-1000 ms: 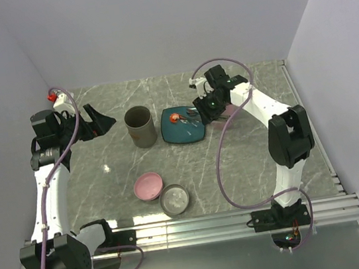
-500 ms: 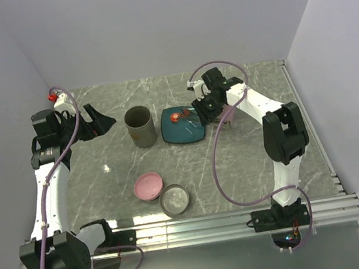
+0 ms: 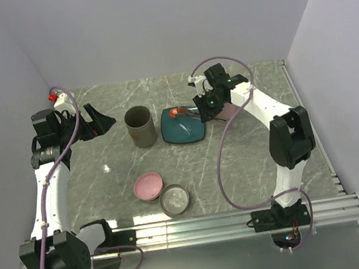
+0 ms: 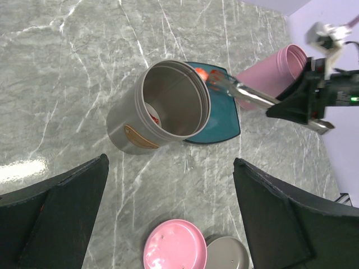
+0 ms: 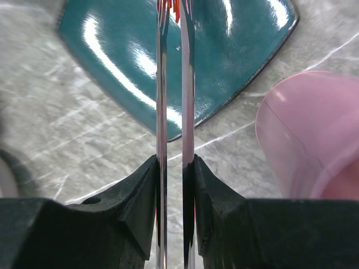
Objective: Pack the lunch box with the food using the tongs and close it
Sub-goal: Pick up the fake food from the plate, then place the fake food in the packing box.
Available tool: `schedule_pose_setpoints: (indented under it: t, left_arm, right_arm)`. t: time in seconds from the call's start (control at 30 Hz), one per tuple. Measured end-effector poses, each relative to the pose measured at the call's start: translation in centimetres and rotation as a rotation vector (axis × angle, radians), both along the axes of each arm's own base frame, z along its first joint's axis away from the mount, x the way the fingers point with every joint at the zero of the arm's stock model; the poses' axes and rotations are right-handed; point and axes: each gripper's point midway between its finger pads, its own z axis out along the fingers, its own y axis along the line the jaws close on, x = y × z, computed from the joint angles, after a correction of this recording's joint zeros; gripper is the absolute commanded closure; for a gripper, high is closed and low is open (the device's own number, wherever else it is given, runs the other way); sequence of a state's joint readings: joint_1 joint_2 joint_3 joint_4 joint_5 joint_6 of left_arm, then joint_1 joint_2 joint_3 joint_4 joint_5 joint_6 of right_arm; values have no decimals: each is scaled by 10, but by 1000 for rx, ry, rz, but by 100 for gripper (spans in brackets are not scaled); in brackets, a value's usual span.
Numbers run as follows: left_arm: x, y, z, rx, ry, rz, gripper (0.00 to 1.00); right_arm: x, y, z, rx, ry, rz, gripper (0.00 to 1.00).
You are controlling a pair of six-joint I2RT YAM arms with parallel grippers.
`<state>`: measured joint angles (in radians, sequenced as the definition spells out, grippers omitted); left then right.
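My right gripper (image 3: 205, 103) (image 5: 175, 185) is shut on the silver tongs (image 5: 188, 84) (image 4: 252, 96), squeezing their two arms close together. The tong tips pinch a red-orange piece of food (image 5: 168, 7) (image 4: 210, 75) (image 3: 175, 112) over the far left corner of the teal plate (image 3: 184, 130) (image 5: 224, 56). Left of the plate stands the grey cylindrical lunch box (image 3: 139, 125) (image 4: 168, 106), upright and open, with a red bit low inside it. My left gripper (image 3: 101, 122) (image 4: 171, 196) hangs open and empty left of the lunch box.
A pink container (image 4: 280, 67) (image 5: 308, 129) stands upright right of the plate, under my right arm. A pink lid (image 3: 148, 185) (image 4: 174, 246) and a grey lid (image 3: 174, 199) (image 4: 227, 255) lie side by side near the front.
My right gripper has narrowed, pressing the tong arms together on the food piece. The tongs shifted slightly toward the plate's far left corner. The left arm stayed still.
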<state>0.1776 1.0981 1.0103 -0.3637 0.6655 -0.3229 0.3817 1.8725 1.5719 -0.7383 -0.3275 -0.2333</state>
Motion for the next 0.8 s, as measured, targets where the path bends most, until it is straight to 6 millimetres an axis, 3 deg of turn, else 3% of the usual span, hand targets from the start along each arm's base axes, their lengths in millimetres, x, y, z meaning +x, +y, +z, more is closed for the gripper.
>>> schedule_pose_setpoints:
  t: [0.5, 0.63, 0.8]
  left_arm:
    - [1, 0, 3, 0, -5, 0, 1]
    - [1, 0, 3, 0, -5, 0, 1]
    - [1, 0, 2, -1, -3, 1, 1]
  right_arm:
    - [-23, 1, 90, 87, -99, 24, 74]
    - [-27, 16, 118, 123, -135, 57, 74]
    - [-47, 52, 139, 158, -158, 139, 74]
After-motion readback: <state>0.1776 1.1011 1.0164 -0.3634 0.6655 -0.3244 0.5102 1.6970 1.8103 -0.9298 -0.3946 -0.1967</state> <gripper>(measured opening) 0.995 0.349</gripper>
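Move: The grey canister the food is bound for stands about 21 cm to the right hand's left, level with it fore and aft, its middle some 4 cm lower. The orange fake food, already in the tongs' tips, is about 10 cm left, 5 cm ahead and 8 cm below; the plate's middle lies 8 cm left and 2 cm ahead; the pink cup is 5 cm right, level with the hand. From the left hand the canister is about 8 cm ahead, 8 cm right and well below. Keep the right gripper shut on the tongs so their tips go on pinching the orange food, and raise it clear of the plate, about 14 cm, easing back some 5 cm as you climb. In the latter half swing left about 5 cm towards the grey canister, letting the tongs' tips tilt up and turn slightly counter-clockwise, roughly 15 degrees in all. ##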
